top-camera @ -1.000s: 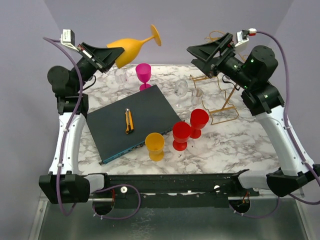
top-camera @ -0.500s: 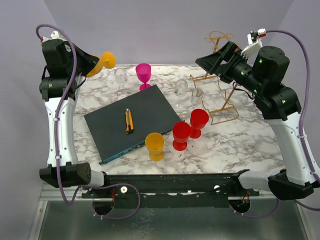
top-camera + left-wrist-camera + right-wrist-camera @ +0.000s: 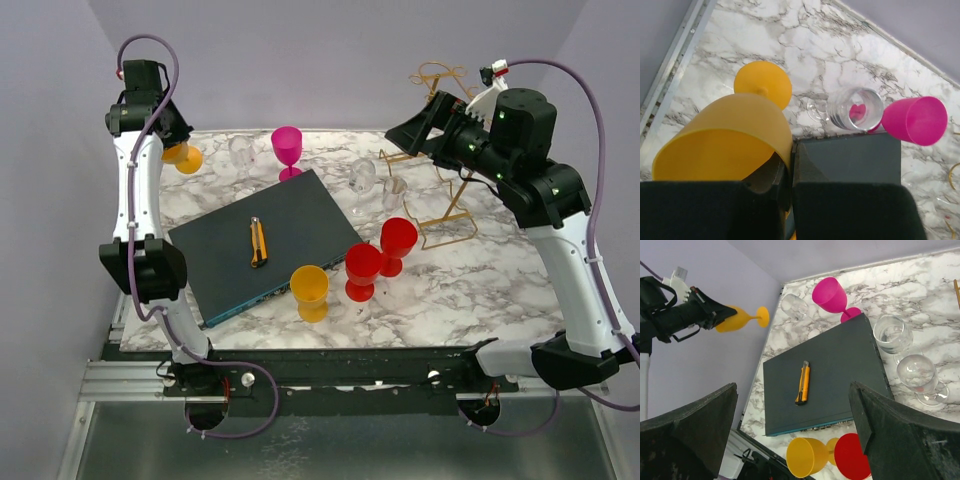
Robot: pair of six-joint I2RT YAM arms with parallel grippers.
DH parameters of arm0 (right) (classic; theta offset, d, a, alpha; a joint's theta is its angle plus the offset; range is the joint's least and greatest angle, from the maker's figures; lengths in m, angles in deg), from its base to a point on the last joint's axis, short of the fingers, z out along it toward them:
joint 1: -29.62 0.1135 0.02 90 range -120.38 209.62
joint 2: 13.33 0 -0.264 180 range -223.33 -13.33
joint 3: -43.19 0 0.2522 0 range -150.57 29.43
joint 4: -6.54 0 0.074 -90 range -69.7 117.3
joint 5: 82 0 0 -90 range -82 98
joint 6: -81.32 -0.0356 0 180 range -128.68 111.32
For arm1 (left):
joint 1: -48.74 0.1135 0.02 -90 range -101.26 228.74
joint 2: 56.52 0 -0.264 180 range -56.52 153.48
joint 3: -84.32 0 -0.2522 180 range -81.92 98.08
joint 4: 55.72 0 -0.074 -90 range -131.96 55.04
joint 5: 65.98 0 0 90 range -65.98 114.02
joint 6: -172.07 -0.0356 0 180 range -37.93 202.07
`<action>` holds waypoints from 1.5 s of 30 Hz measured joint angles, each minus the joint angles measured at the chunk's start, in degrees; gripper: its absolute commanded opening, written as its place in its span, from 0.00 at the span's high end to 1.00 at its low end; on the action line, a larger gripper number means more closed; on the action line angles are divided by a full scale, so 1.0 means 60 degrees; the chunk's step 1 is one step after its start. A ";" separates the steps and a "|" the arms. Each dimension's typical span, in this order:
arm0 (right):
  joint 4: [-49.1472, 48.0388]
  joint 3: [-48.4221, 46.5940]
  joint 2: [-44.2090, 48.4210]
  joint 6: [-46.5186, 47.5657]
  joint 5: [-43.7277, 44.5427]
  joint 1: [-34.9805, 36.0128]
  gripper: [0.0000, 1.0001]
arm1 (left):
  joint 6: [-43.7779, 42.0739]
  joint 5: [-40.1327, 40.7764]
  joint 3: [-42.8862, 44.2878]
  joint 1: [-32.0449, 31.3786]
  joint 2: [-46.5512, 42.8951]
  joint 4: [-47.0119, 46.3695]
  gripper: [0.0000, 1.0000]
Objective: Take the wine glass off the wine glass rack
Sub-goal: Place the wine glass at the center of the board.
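Observation:
My left gripper (image 3: 168,146) is shut on the rim of an orange wine glass (image 3: 186,158) and holds it above the table's far left corner. In the left wrist view the glass (image 3: 725,145) is pinched at my left gripper (image 3: 790,167), its foot pointing down at the marble. The right wrist view shows that wine glass (image 3: 740,319) from the side. The gold wire wine glass rack (image 3: 446,216) stands at the far right. My right gripper (image 3: 405,130) hangs open in front of the rack with nothing in it; seen from its own wrist, the right gripper (image 3: 795,412) looks across the table.
A dark board (image 3: 295,215) with an orange utility knife (image 3: 258,242) lies mid-table. A pink glass (image 3: 287,148) and a clear glass (image 3: 240,152) stand behind it. Two clear glasses (image 3: 362,177) stand beside the rack. Two red glasses (image 3: 362,268) and an orange glass (image 3: 310,290) stand in front.
The left arm has swung the orange glass from high at the back over to the left and down, turning its foot downward. The right arm lowered slightly and stayed open.

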 measured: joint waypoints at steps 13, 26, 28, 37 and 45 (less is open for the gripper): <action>0.0168 -0.0240 -0.0474 0.0251 -0.0011 0.0000 0.00 | -0.0754 0.0157 0.1719 0.0015 0.2637 0.1126 1.00; 0.0273 -0.0240 -0.0637 0.0255 -0.0062 0.0000 0.00 | -0.0892 0.0025 0.1792 0.0015 0.3359 0.1446 1.00; 0.0284 -0.0240 -0.0637 0.0255 -0.0076 0.0000 0.00 | -0.0892 0.0000 0.1792 0.0015 0.3497 0.1472 1.00; 0.0280 -0.0153 -0.0634 0.0240 -0.0084 0.0000 0.00 | -0.0947 -0.0033 0.1792 0.0015 0.3727 0.1486 0.86; 0.0291 -0.0135 -0.0634 0.0237 -0.0084 0.0000 0.00 | -0.1035 -0.0047 0.1803 0.0011 0.3818 0.1508 0.54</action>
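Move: The yellow wine glass, already pinched by its rim in the left hand, goes to bare marble just off the board's far-left edge, a spot some 3 cm ahead of that hand, 5 cm left and 29 cm below. From this spot a clear glass stands about 14 cm right and 4 cm farther out, the magenta glass some 25 cm right and 8 cm farther; the board's middle lies about 16 cm right and 14 cm nearer. From the right hand the spot is roughly 51 cm left, 19 cm ahead, 44 cm below. The yellow glass is lowered about 14 cm onto the marble by the left hand, which first eases some 3 cm forward and then sinks nearly straight down, its fingers tipping about 20 degrees further downward; the descent slows near the table, then the fingers part to about a third open, one inside the bowl and one outside. The empty right hand, wide open, sinks 2 or 3 cm. ##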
